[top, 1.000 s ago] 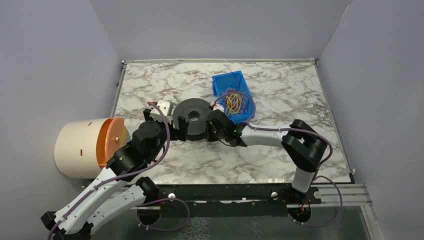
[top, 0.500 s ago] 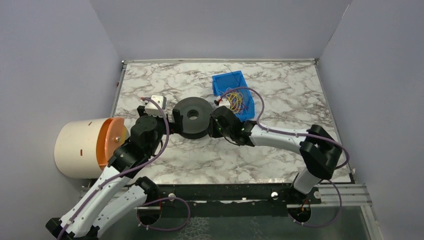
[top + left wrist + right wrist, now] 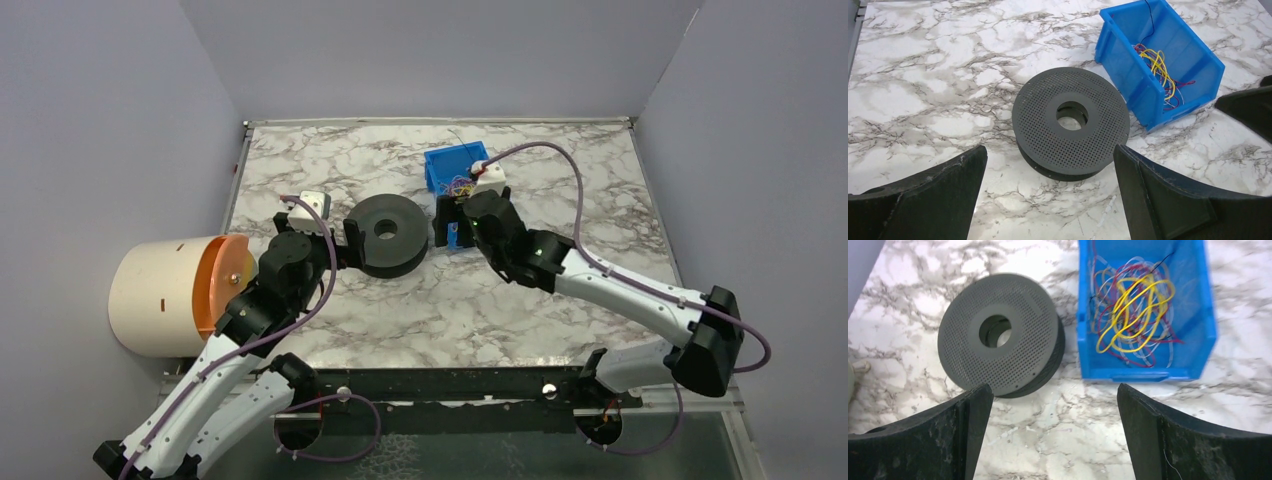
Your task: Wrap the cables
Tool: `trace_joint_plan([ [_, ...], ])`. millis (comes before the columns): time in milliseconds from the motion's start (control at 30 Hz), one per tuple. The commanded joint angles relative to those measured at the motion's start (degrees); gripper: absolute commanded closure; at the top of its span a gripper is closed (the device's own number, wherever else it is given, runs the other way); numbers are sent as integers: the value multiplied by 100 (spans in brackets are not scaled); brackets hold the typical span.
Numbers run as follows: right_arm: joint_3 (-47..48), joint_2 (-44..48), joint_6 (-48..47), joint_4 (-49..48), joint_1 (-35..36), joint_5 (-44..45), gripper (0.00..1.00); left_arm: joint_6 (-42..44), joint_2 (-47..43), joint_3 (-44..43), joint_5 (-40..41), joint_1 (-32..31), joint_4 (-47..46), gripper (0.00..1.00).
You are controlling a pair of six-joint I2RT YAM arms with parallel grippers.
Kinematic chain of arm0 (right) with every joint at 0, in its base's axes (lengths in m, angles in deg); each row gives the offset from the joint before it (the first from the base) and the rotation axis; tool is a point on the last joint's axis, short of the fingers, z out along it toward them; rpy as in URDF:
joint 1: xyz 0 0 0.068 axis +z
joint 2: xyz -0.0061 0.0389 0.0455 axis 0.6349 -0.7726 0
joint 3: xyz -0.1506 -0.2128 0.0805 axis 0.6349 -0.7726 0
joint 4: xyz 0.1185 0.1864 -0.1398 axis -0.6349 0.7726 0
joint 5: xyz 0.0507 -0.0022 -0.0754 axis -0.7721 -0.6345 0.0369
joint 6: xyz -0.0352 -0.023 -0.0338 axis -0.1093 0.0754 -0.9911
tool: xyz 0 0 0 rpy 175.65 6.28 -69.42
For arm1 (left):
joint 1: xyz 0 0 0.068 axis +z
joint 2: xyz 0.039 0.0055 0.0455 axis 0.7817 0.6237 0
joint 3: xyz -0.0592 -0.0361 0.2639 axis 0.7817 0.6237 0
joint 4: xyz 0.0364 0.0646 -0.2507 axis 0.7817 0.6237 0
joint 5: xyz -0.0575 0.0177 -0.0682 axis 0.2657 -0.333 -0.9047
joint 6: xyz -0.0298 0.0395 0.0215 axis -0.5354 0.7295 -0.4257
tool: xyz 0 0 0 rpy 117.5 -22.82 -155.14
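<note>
The cables are a loose tangle of thin yellow, red and purple wires lying inside a blue bin. From above, my right wrist covers most of the cables and part of the bin. A black perforated spool lies flat on the marble, left of the bin. My left gripper is open at the spool's left side, with the spool just beyond its fingertips. My right gripper is open and empty, hovering over the bin's near wall and the gap to the spool.
A cream cylinder with an orange lid lies on its side off the table's left edge, beside my left arm. Grey walls close in the table on three sides. Bare marble lies right of the bin.
My right gripper went from shut to wide open and moved right, from the spool's right side to the bin's near wall. Its elbow swung out to the right. The left arm barely moved.
</note>
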Motion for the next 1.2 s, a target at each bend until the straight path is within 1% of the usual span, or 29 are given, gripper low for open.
trace_joint_plan([
  [0, 146, 523, -683, 371, -100, 611, 0, -38, -70, 72, 52, 37, -119, 1],
  [100, -1, 800, -822, 619, -146, 695, 0, -30, -81, 90, 46, 42, -116, 1],
  [200, -371, 1203, -792, 835, -308, 694, 0, -14, -74, 103, 50, 39, -120, 1],
  [367, -995, 2087, -752, 833, -1147, 55, 0, 36, -154, 131, 120, 40, -126, 1],
  [400, -1056, 2162, -738, 871, -1287, -40, 0, 51, -183, 144, 131, 36, -133, 1],
  [467, -1126, 2193, -625, 997, -1590, -571, 0, 86, -253, 183, 182, 32, -166, 1],
  [567, -1284, 2096, -489, 1133, -1987, -897, 0, 180, -306, 256, 330, 33, -253, 1],
  [633, -1461, 2112, -391, 1043, -2374, -1110, 0, 221, -277, 289, 489, 38, -292, 1],
  [733, -1630, 2154, -142, 743, -3076, -1769, 0, 284, -135, 349, 678, 42, -333, 1],
  [800, -1712, 1998, 53, 573, -3426, -1998, 0, 293, 13, 350, 763, 41, -320, 1],
  [900, -1808, 1778, 220, 351, -3753, -2177, 0, 291, 262, 339, 771, 41, -319, 1],
  [1000, -2173, 1789, 299, -22, -4062, -2027, 0, 261, 435, 299, 524, 39, -296, 1],
  [1100, -2569, 1981, 318, -336, -4303, -2035, 0, 244, 631, 219, 271, 49, -340, 1],
  [1167, -2764, 2285, 11, -689, -4311, -2226, 0, 29, 890, 33, 110, 54, -260, 1],
])
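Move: The spool lies flat on the table about 7 cm ahead of my open right hand, 18 cm to its left and 18 cm below. The blue box of cables is some 16 cm ahead of the right hand, about 1 cm to its right, and also 18 cm lower. From my left hand, open too, the spool is about 11 cm ahead, 9 cm to the right and 22 cm down; the box is roughly 21 cm ahead and 27 cm right. I swing my empty right hand to the right, away from the spool and the box, about 23 cm in all; it rises some 4 cm at first, then sinks to end 8 cm lower, turning clockwise roughly 25 degrees. My left hand lingers, then eases down about 4 cm and slightly forward towards the spool, rolling a little. Both grippers stay wide open and touch nothing. ##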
